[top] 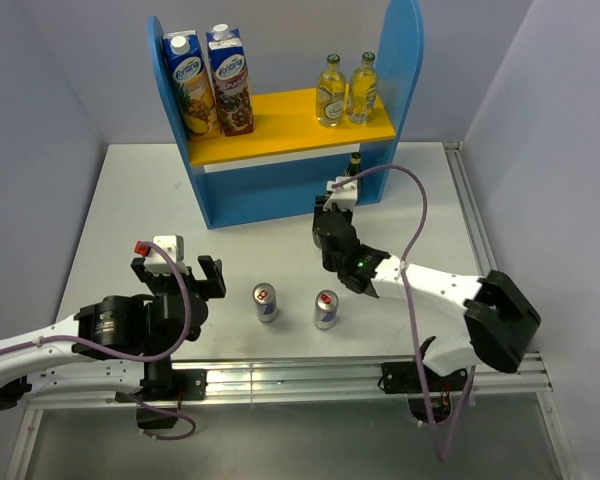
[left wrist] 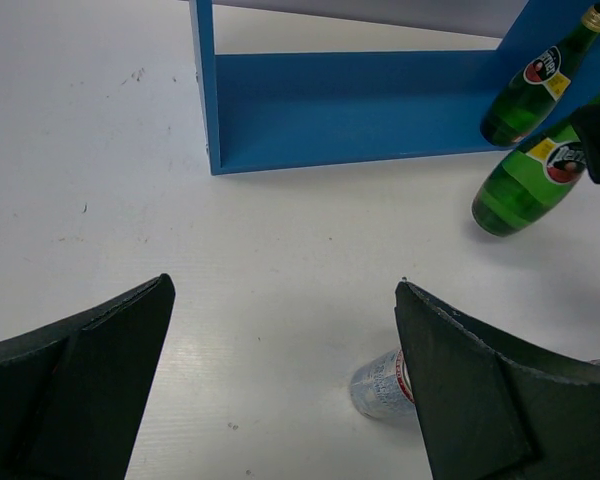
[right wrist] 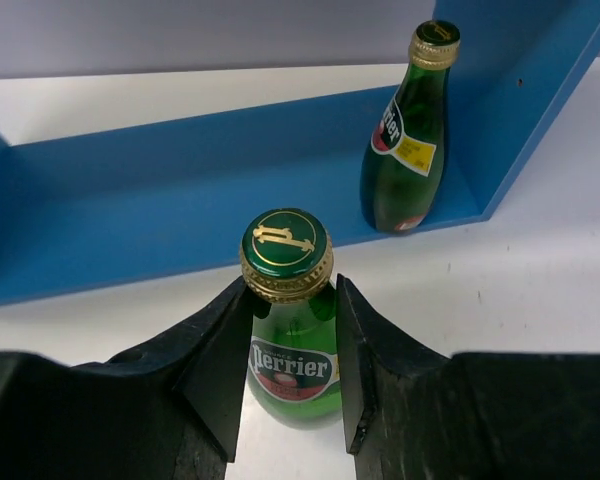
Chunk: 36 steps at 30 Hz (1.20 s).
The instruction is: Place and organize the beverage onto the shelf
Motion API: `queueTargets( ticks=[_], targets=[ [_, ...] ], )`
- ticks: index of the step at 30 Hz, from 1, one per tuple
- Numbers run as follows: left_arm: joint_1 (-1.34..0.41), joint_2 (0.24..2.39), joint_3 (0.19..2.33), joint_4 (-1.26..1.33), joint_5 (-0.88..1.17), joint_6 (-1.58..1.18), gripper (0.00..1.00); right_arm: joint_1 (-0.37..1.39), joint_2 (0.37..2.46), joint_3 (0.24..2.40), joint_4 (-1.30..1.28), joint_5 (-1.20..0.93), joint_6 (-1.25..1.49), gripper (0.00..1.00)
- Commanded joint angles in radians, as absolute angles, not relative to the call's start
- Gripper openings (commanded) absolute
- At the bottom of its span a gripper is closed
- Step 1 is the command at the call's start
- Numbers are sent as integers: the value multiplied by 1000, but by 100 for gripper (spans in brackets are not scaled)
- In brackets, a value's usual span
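Note:
The blue shelf [top: 405,60] carries two yellowish bottles [top: 346,90] on the right of its yellow board [top: 290,130]. One green bottle [right wrist: 405,140] stands in the lower bay's right corner. My right gripper [right wrist: 290,290] is shut on the neck of the second green bottle [right wrist: 292,365], just in front of that bay; in the top view the right gripper [top: 338,195] hides it. Two silver-blue cans [top: 265,302] [top: 326,310] stand on the table near the arms. My left gripper [top: 177,268] is open, left of the cans, holding nothing. In the left wrist view a can [left wrist: 380,383] sits by its right finger.
Two tall blue juice cartons [top: 208,80] stand on the left of the yellow board. The lower bay is open at the back. Grey walls enclose the white table [top: 130,200], and a metal rail [top: 310,375] runs along its near edge.

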<state>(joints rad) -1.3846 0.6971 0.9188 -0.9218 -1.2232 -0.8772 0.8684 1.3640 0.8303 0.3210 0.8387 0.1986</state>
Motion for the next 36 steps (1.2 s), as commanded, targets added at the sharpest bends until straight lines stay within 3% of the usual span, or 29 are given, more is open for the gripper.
queueTargets(
  ticks=[1,10,36],
  targets=[
    [-1387,687,925,-899,-1220,-864,99,810,1446,911,647,835,130,0],
    [-1387,684,920,-891,-1218,-854,99,701,1712,1146,729,790,84,0],
    [-1387,681,922,-885,-1209,-842,99,566,1957,1293,827,784,49,0]
  ],
)
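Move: My right hand holds a Perrier bottle by its neck. The empty spot for it on the lower shelf lies about 17 cm ahead, 2 cm to the right and 15 cm below. Right of that spot stands the placed Perrier, 17 cm ahead of me and 9 cm right. Up on the yellow board, some 17 cm higher than my hand, are two clear bottles, 19 cm ahead, 1 and 9 cm right. From my left hand the spot is roughly 34 cm ahead, 36 cm right. I carry the gripped Perrier forward some 17 cm into the lower shelf, quickly at first while sinking about 3 cm, then slowing beneath the yellow board's front edge. Near the end my right hand edges a couple of centimetres right, towards the standing Perrier, turning about 10 degrees clockwise and tipping slightly up. My fingers keep their hold on the neck. ##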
